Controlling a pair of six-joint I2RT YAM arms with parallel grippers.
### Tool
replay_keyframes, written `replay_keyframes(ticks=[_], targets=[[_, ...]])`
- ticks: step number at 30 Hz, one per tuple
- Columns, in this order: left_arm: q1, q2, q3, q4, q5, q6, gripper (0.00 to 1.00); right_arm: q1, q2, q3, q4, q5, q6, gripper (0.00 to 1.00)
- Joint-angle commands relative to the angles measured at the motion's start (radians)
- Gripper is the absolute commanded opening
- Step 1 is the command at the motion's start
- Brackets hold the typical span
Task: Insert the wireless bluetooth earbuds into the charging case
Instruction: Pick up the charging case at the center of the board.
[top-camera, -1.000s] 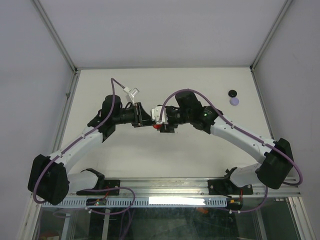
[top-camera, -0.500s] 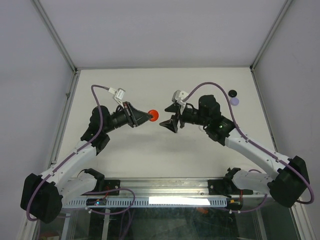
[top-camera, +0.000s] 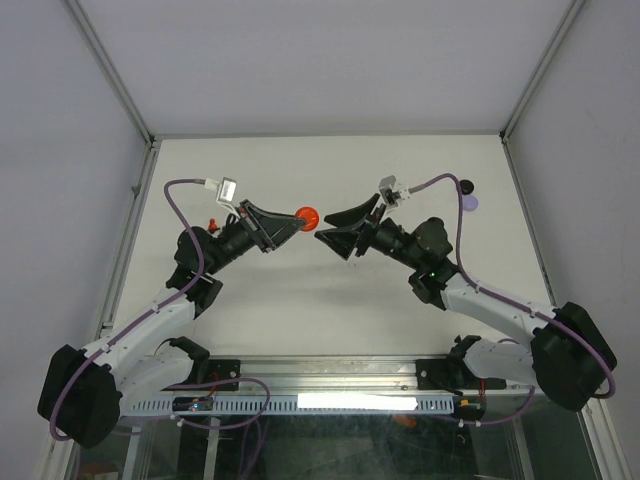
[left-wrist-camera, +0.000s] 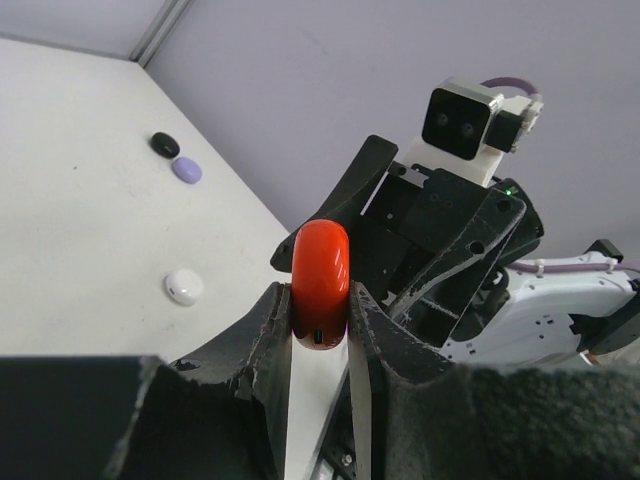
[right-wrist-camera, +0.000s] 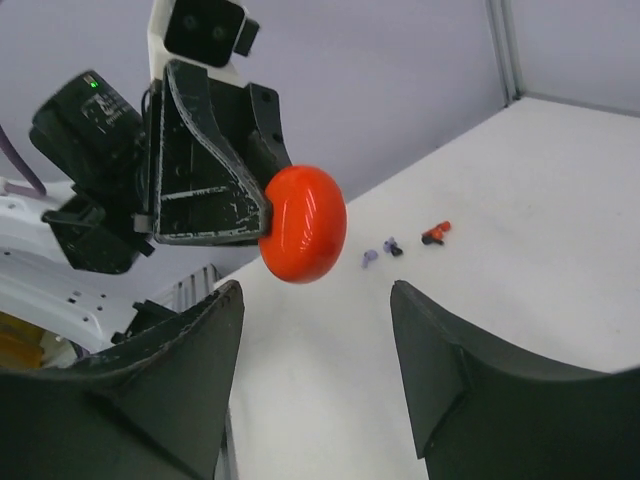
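Observation:
My left gripper (left-wrist-camera: 320, 305) is shut on a glossy red round charging case (left-wrist-camera: 320, 280), held on edge above the table, with a small port slot on its lower rim. In the top view the case (top-camera: 307, 216) sticks out of the left gripper (top-camera: 297, 227), and my right gripper (top-camera: 325, 238) faces it across a small gap. The right gripper (right-wrist-camera: 318, 300) is open with nothing between its fingers, and the case (right-wrist-camera: 303, 224) hangs just beyond them. Tiny earbuds lie on the table: a lavender one (right-wrist-camera: 370, 257), a dark purple one (right-wrist-camera: 394, 246) and a red and black one (right-wrist-camera: 433, 234).
A black case (left-wrist-camera: 165, 144), a lavender case (left-wrist-camera: 186, 171) and a white case (left-wrist-camera: 184, 287) lie on the table toward the back right. The black case (top-camera: 465, 186) and lavender case (top-camera: 469, 203) sit near the right wall. The earbuds (top-camera: 213, 221) lie behind the left arm.
A second ago both grippers met low over the table's middle around the red case. They have since drawn apart and risen; the left keeps the case, the right stands free of it.

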Motion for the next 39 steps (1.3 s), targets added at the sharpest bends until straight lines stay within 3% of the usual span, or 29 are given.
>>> replay_keyframes(ticks=[1,14,23,26,30,39], targets=[[-0.022,0.005,-0.019,0.197,-0.056,-0.047,0.04,0.013,0.047,-0.008,0.328,0.030,0.166,0.62],[-0.078,0.048,-0.035,0.315,-0.088,-0.103,0.07,0.024,0.140,0.025,0.473,-0.005,0.236,0.52],[-0.086,0.059,-0.065,0.367,-0.084,-0.119,0.15,0.025,0.170,0.014,0.560,-0.053,0.247,0.25],[-0.086,0.056,-0.074,0.363,-0.076,-0.115,0.24,0.021,0.165,0.007,0.568,-0.075,0.228,0.11],[-0.085,0.030,-0.062,0.292,-0.058,-0.064,0.40,0.000,0.133,0.015,0.501,-0.126,0.193,0.01],[-0.072,-0.056,0.056,-0.081,0.017,0.207,0.59,-0.062,0.031,0.107,0.095,-0.305,0.023,0.00]])
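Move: The red charging case is held in the left fingertips, its middle about 1 cm ahead and 1 cm right of the left hand point, at its height. From the open right hand it lies about 4 cm left, 1 cm ahead and 1 cm up. On the board some 25 cm below are a white case, about 20 cm to the right hand's right and 2 cm farther out, and the red earbuds, roughly 27 cm to its left and 8 cm ahead. Upward and leftward, the right hand closes in on the red case, rising about 4 cm with its left side rolling up some 15 degrees, and pinches the case as its fingers shut. The left hand, still gripping, rises about 3 cm and edges back and right to meet it, then opens, lets go and sinks about 2.5 cm; the right keeps its pinch, drawing down and slightly rightward. ##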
